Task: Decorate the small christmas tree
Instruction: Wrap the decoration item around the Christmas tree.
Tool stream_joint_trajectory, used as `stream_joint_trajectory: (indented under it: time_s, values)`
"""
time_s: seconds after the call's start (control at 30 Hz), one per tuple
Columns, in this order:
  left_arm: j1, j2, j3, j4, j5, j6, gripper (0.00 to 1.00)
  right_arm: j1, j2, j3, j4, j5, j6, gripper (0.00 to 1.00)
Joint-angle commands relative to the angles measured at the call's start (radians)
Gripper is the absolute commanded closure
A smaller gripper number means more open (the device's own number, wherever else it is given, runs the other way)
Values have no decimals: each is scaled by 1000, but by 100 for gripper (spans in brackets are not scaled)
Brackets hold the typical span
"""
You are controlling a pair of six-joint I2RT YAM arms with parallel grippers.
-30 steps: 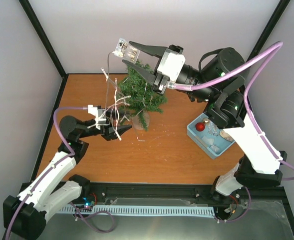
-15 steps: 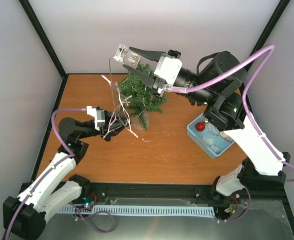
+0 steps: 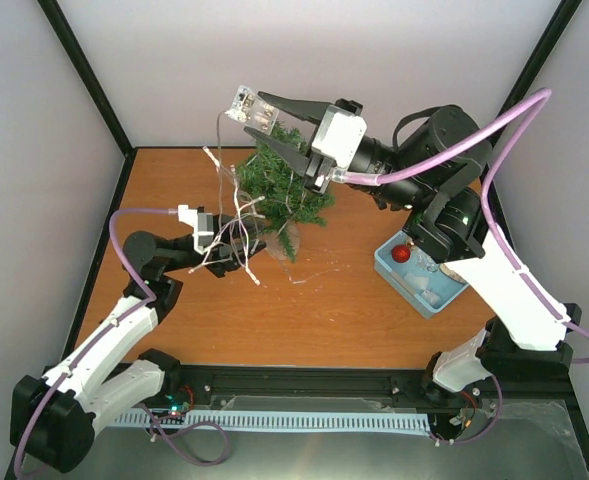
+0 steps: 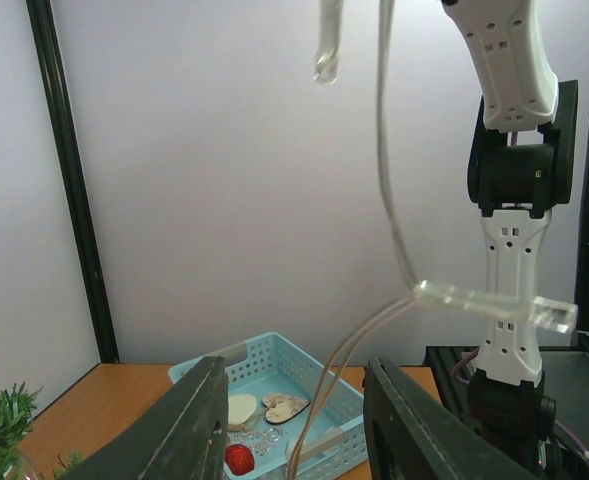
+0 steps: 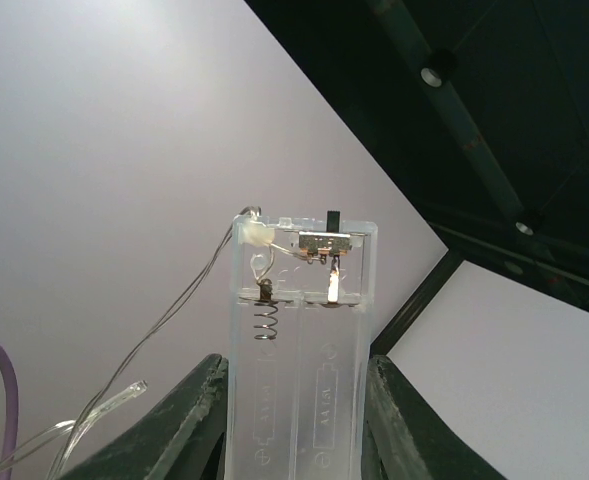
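The small christmas tree (image 3: 279, 190) stands at the back middle of the wooden table; a tip of it shows in the left wrist view (image 4: 2, 418). My right gripper (image 3: 264, 112) is shut on a clear battery box (image 3: 251, 107) and holds it high above the tree's left side; the box shows in the lower middle of the right wrist view (image 5: 299, 330). A clear string of lights (image 3: 229, 232) hangs from the box down to my left gripper (image 3: 232, 262), left of the tree's base. My left gripper (image 4: 294, 430) is open, and the wire (image 4: 386, 200) runs loose between its fingers.
A light blue basket (image 3: 444, 296) at the right holds a red ball (image 3: 401, 254) and flat pale ornaments; it also shows in the left wrist view (image 4: 319, 365). Black frame posts stand at the back corners. Grey walls enclose the table.
My right gripper has stayed in place with the battery box. My left gripper has barely moved, but the hanging lights swung.
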Motion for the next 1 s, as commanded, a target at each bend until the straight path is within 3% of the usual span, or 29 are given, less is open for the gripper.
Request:
stream_joint_trajectory:
  time_s: [0.0, 0.27, 0.4, 0.43, 0.53, 0.63, 0.8, 0.97]
  values:
    - [-8, 5, 22, 86, 13, -18, 62, 9, -22, -26, 39, 8, 11, 73]
    - [-33, 32, 22, 107, 31, -27, 64, 9, -29, -46, 59, 28, 5, 73]
    - [-33, 21, 25, 80, 9, 0, 98, 9, -33, -44, 37, 36, -7, 73]
    - [-33, 9, 29, 40, -12, 25, 99, 9, -39, -46, 14, 45, -22, 73]
    - [-33, -50, 60, -158, -128, 119, 99, 9, -80, -57, -88, 131, -94, 76]
    - [-31, -84, 77, -323, -279, 173, 99, 9, -143, -87, -141, 314, -158, 77]
    - [-25, -111, 62, -414, -452, 148, 99, 9, -259, -150, -108, 616, -256, 77]
    - [13, -92, 90, -498, -580, 118, 99, 9, -380, -214, -26, 648, -293, 77]
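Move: The left hand's open fingers stand around a strand of the light string, practically at the finger pads, with the Christmas tree some 19 cm ahead, about 4 cm to the right, its middle roughly 15 cm lower. The right hand, holding the battery box, has the tree about 24 cm ahead, practically in line sideways and roughly 45 cm below; the blue basket lies around 20 cm ahead of that hand and 38 cm to its right, some 63 cm down. The left hand barely shifts while its fingers shut and pinch the light string, then carries the string forward about 5 cm towards the tree's near left side, drifting a little left as the wrist turns counter-clockwise by over 20 degrees. The right hand keeps its grip on the battery box, first easing down a little, then sweeping quickly some 12 cm to the right and a few centimetres forward, high on the near side of the tree, turning clockwise about 30 degrees so that its fingers swing from pointing left towards forward-left. ##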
